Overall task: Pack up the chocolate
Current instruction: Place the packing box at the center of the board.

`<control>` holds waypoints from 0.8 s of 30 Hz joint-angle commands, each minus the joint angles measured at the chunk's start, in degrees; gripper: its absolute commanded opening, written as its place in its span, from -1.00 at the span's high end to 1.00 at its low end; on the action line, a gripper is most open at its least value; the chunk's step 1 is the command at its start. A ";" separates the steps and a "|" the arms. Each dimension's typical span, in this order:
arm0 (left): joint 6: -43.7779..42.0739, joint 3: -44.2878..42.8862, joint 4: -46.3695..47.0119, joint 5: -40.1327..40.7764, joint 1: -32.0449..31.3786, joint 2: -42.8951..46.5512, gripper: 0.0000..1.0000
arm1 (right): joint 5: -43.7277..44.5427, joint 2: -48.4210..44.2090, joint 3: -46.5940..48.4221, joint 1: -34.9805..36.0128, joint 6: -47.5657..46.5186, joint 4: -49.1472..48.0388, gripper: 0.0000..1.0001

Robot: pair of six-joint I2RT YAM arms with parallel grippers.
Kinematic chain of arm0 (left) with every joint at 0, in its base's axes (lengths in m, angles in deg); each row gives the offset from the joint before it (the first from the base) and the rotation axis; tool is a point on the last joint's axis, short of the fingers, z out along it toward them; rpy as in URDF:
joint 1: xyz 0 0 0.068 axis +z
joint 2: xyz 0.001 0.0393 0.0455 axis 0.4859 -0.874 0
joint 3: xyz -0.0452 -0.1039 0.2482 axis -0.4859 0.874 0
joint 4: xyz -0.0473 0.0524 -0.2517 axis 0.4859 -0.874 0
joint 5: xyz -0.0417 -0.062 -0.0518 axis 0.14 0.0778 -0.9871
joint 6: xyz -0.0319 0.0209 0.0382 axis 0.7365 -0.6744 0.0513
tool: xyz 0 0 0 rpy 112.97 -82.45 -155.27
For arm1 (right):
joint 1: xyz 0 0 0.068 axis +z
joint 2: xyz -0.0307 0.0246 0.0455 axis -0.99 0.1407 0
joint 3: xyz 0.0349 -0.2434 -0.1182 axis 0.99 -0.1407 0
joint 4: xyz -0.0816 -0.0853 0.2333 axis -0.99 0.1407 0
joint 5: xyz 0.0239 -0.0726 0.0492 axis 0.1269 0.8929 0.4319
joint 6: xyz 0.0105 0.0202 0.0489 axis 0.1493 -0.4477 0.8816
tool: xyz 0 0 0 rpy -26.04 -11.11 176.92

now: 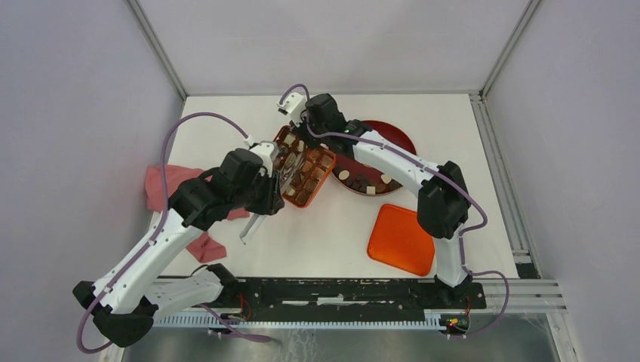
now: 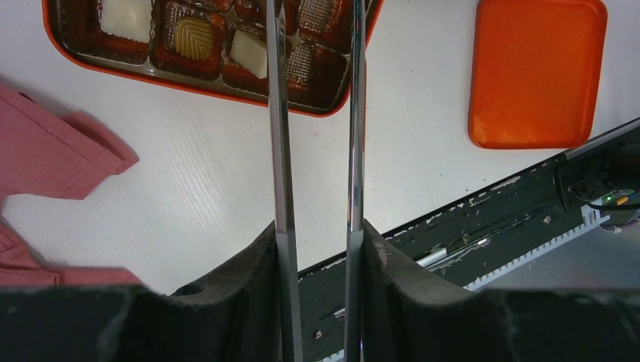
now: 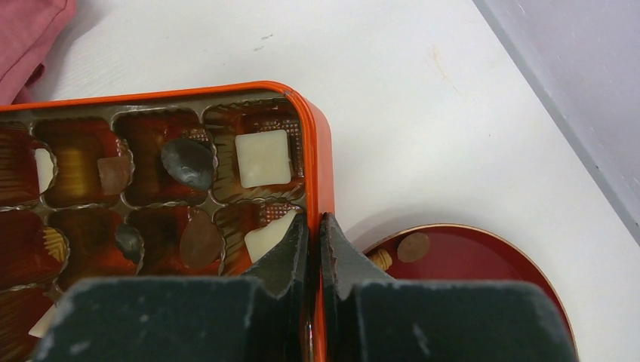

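Observation:
The orange compartmented box [image 1: 315, 179] sits mid-table with chocolate pieces in its cups, among them a white square [image 3: 262, 157] and a dark oval [image 3: 189, 162]. More chocolate [image 1: 366, 183] lies on the dark-red plate [image 1: 396, 137] to its right. My left gripper [image 2: 317, 226] is shut on metal tongs [image 2: 279, 113], whose two blades stand apart and reach over the box [image 2: 189, 81]; their tips are cut off at the frame's top edge. My right gripper [image 3: 315, 222] is shut on the box's side wall [image 3: 318, 151] near a corner, next to the plate [image 3: 483, 260].
The box's orange lid [image 1: 401, 239] lies flat at the front right, also in the left wrist view [image 2: 536, 72]. A pink cloth [image 1: 170, 188] is crumpled at the left beneath my left arm. White walls and a metal frame enclose the table.

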 commanded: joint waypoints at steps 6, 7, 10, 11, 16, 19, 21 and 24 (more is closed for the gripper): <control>1.62 2.05 2.87 0.73 0.10 1.12 0.96 | -7.62 -1.74 -5.82 -0.34 7.55 -7.15 0.92; 1.73 2.29 2.64 1.23 0.03 1.00 0.96 | -8.57 -1.08 -6.34 -0.42 8.46 -7.49 0.91; 1.83 3.16 1.37 2.36 0.06 0.41 0.97 | -10.61 1.47 -6.96 -0.97 10.85 -8.53 0.90; 1.83 3.45 1.16 2.56 0.07 0.17 0.96 | -11.30 2.28 -6.89 -1.12 11.38 -8.86 0.90; 1.97 5.33 1.19 3.02 0.08 -0.26 0.96 | -14.06 6.05 -6.97 -1.30 15.44 -9.96 0.86; 2.09 6.48 1.18 2.87 0.07 -0.32 0.96 | -15.18 7.57 -8.38 -1.34 17.11 -11.38 0.84; 2.30 7.31 1.21 2.45 0.13 -0.08 0.96 | -15.91 8.19 -9.24 -1.39 17.73 -11.90 0.82; 2.58 8.94 1.41 1.82 0.11 0.06 0.96 | -17.29 8.92 -10.38 -1.47 18.39 -12.83 0.76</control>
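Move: The packing box, still held by its far rim and tipped far side up, has its middle about 7 cm back, 3 cm left and 5 cm below the right hand. Its spot on the board lies about 11 cm back, 4 cm left and 17 cm down; the dark-red plate is 2 cm ahead, 16 cm right, 16 cm down. From the left hand, holding the tongs, that spot is some 6 cm ahead, 5 cm right, 20 cm down. Down about 14 cm and back some 4 cm, the right hand lowers the packing box towards the middle of the board, keeping its pinch on the far rim and tipping over 20-odd degrees to level the box. The left hand sinks alongside by about 5 cm, drifting left, still holding the tongs, which reach over the box's left side. ##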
